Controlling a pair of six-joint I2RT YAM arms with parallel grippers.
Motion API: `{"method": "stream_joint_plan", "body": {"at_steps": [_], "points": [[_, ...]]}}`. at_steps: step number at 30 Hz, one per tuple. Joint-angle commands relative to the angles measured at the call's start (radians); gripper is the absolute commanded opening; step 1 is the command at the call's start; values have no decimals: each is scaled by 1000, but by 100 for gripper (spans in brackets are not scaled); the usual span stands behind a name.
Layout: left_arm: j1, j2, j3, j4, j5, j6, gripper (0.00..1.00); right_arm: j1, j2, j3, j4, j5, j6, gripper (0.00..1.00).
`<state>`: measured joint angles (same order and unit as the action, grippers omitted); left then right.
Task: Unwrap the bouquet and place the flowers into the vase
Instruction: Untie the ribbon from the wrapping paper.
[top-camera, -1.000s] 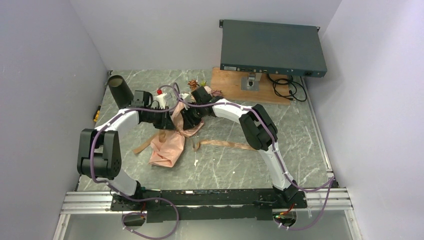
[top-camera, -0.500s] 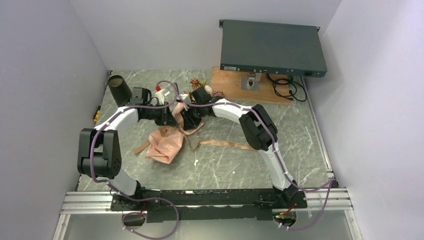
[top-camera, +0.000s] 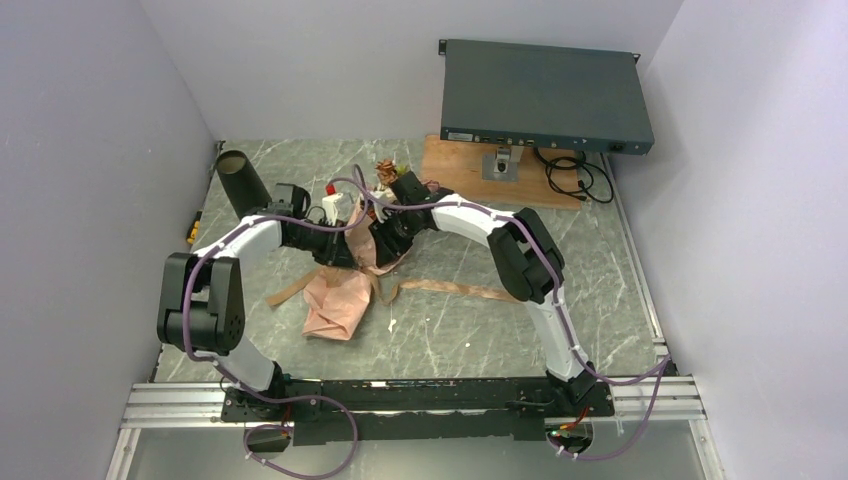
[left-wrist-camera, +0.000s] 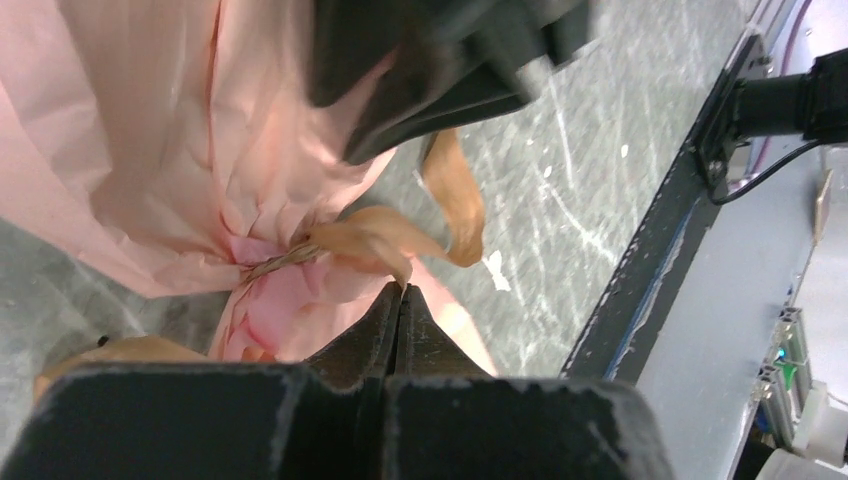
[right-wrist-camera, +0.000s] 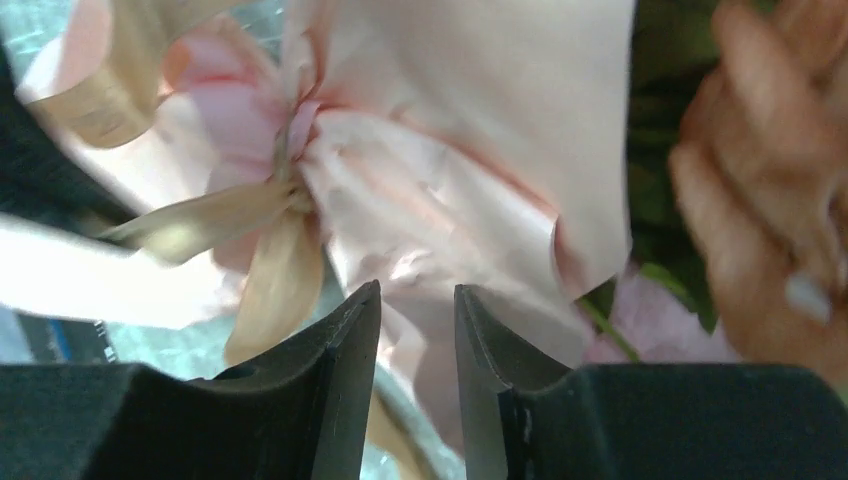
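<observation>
The bouquet (top-camera: 372, 222) lies between my two grippers at the middle of the table, its salmon paper (right-wrist-camera: 450, 130) gathered at a tied neck. Its flowers (top-camera: 386, 168) poke out behind the right wrist, and a rust rose (right-wrist-camera: 760, 200) fills the right of the right wrist view. My left gripper (left-wrist-camera: 402, 290) is shut, pinching the tip of the tan ribbon (left-wrist-camera: 370, 235) just off the knot. My right gripper (right-wrist-camera: 417, 290) stands partly closed with a fold of the bouquet's wrap between its fingers. The black vase (top-camera: 240, 180) stands at the back left, apart from both arms.
The bouquet's pink wrap below the tied neck lies crumpled on the table by the grippers, with a long ribbon tail (top-camera: 450, 290) trailing right. A dark grey rack box (top-camera: 545, 95) sits on a wooden board (top-camera: 470, 175) at the back right, cables (top-camera: 570, 175) beside it.
The left arm moved only a little, staying at the bouquet. The bouquet's wrap on the table shifted with it. The right gripper has hardly moved.
</observation>
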<state>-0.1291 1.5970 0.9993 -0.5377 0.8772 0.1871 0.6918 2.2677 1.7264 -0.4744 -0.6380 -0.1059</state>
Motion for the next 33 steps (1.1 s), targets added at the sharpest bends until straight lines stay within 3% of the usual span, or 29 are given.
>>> {"method": "stream_joint_plan", "body": {"at_steps": [1, 6, 13, 20, 25, 30, 33], "points": [[22, 36, -13, -57, 41, 186, 0, -16, -139, -6, -29, -87, 43, 37], [22, 65, 2, -57, 59, 263, 0, -21, -130, 12, 129, -128, 199, 37], [22, 84, 26, -48, 66, 253, 0, -16, 6, 83, 272, -108, 348, 33], [20, 54, 35, -34, 52, 201, 0, 9, 116, 113, 217, -13, 227, 24], [12, 27, 109, -15, 21, 122, 0, 25, 158, 79, 152, 42, 129, 0], [-43, 17, 222, -7, 23, 88, 0, 35, 171, 39, 114, 81, 34, 0], [-46, -12, 212, 16, 67, 114, 0, 35, 177, 28, 90, 89, 12, 0]]}}
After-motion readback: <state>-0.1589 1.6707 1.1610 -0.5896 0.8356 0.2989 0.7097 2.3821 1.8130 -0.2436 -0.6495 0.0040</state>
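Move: Just flower-side of the knot lies the gathered wrapping paper, about 2 cm ahead and 4 cm left of the right hand, a centimetre below it; the knot is some 2 cm back and 3 cm left, about level, with the flower heads roughly 14 cm straight ahead. From the left hand, which already pinches the ribbon, the knot lies about 2 cm ahead, 3 cm right and 5 cm below; the paper's bottom end is 8 cm back, 3 cm left and 7 cm lower. Rising about 7 cm, the part-open right hand swings forward and left, comes down beside the knot and shuts its fingers on the gathered paper on the flower side. The left hand keeps its pinch on the ribbon, first sinking 3 cm and pausing, then drawing it forward and up by about 4 cm each as the right hand holds. ##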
